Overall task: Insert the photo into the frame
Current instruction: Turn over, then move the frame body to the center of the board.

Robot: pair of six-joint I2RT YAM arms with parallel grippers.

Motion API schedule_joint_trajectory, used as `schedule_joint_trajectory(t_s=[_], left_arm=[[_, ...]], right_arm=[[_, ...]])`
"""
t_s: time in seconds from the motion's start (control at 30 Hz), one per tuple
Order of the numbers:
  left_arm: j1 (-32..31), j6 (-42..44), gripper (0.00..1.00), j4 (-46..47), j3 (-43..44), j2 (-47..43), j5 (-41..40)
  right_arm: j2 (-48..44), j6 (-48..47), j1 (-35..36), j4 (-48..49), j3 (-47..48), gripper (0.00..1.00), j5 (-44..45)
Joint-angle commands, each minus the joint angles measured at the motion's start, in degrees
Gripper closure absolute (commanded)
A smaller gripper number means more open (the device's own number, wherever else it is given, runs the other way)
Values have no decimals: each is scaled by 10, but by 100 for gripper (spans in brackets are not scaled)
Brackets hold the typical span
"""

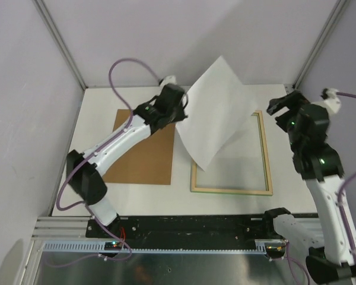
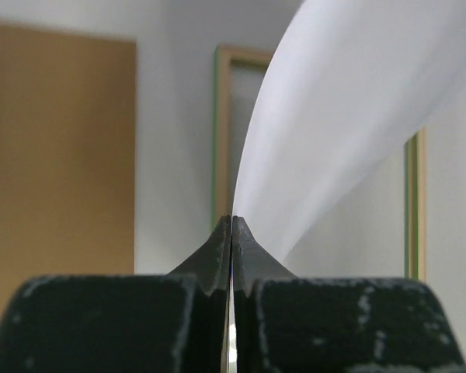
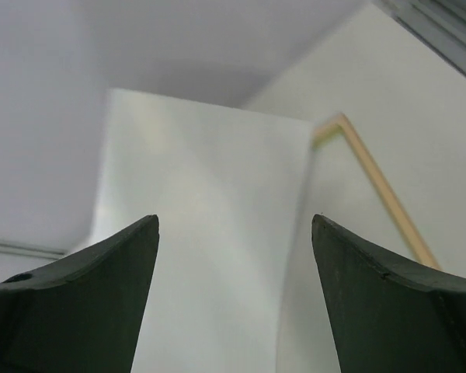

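The photo (image 1: 216, 110) shows only its white back. It is held up tilted over the frame, its lower corner down inside the frame's opening. My left gripper (image 1: 183, 110) is shut on the photo's left edge; in the left wrist view the sheet (image 2: 349, 116) curves up out of the closed fingers (image 2: 217, 256). The frame (image 1: 265, 163) lies flat with its pale wood back up, a green edge showing. My right gripper (image 1: 279, 107) is open and empty at the frame's far right corner, facing the photo (image 3: 210, 233). The frame's rail (image 3: 380, 186) shows to its right.
A plain brown backing board (image 1: 143, 151) lies flat left of the frame, partly under my left arm; it also shows in the left wrist view (image 2: 54, 148). White enclosure walls stand to the left, right and back. A metal rail (image 1: 184, 228) runs along the near edge.
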Motion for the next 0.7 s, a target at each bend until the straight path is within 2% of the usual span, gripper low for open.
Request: schedule_joint_trajectory(t_s=[0.0, 0.1, 0.17, 0.37, 0.43, 0.57, 0.67], left_arm=[[41, -125, 100, 222, -233, -110, 155], [77, -146, 100, 309, -367, -157, 181], [94, -156, 100, 347, -425, -176, 196], [104, -179, 100, 424, -528, -213, 207], [104, -183, 100, 447, -554, -228, 205], [105, -186, 100, 491, -591, -244, 210], [105, -187, 100, 513, -608, -247, 212]], right_arm=[[74, -36, -45, -25, -42, 16, -44], [125, -47, -86, -8, -85, 16, -80], [157, -49, -124, 15, -120, 17, -107], [251, -45, -227, 76, -195, 27, -174], [272, -41, -250, 93, -216, 34, -185], [301, -25, -296, 123, -257, 58, -204], [319, -9, -311, 139, -275, 71, -208]])
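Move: The left hand holds the photo by its left edge, white back up. The frame's middle is about 22 cm to that hand's right, level with it fore and aft, and 26 cm below. The brown backboard's middle is some 23 cm to that hand's left, also roughly level and 26 cm down. From the open, empty right hand, the frame's middle lies about 8 cm ahead, 10 cm left and 38 cm below. Keeping its pinch on the photo's left edge, the left hand brings that edge down about 15 cm while easing back and left some 6 cm each, then rises a couple of centimetres, rolling its left side down nearly 30 degrees. The empty right hand drops fast, over 30 cm, swinging 10 cm right towards the table beyond the frame's right rail, tipping downward and half closing. ##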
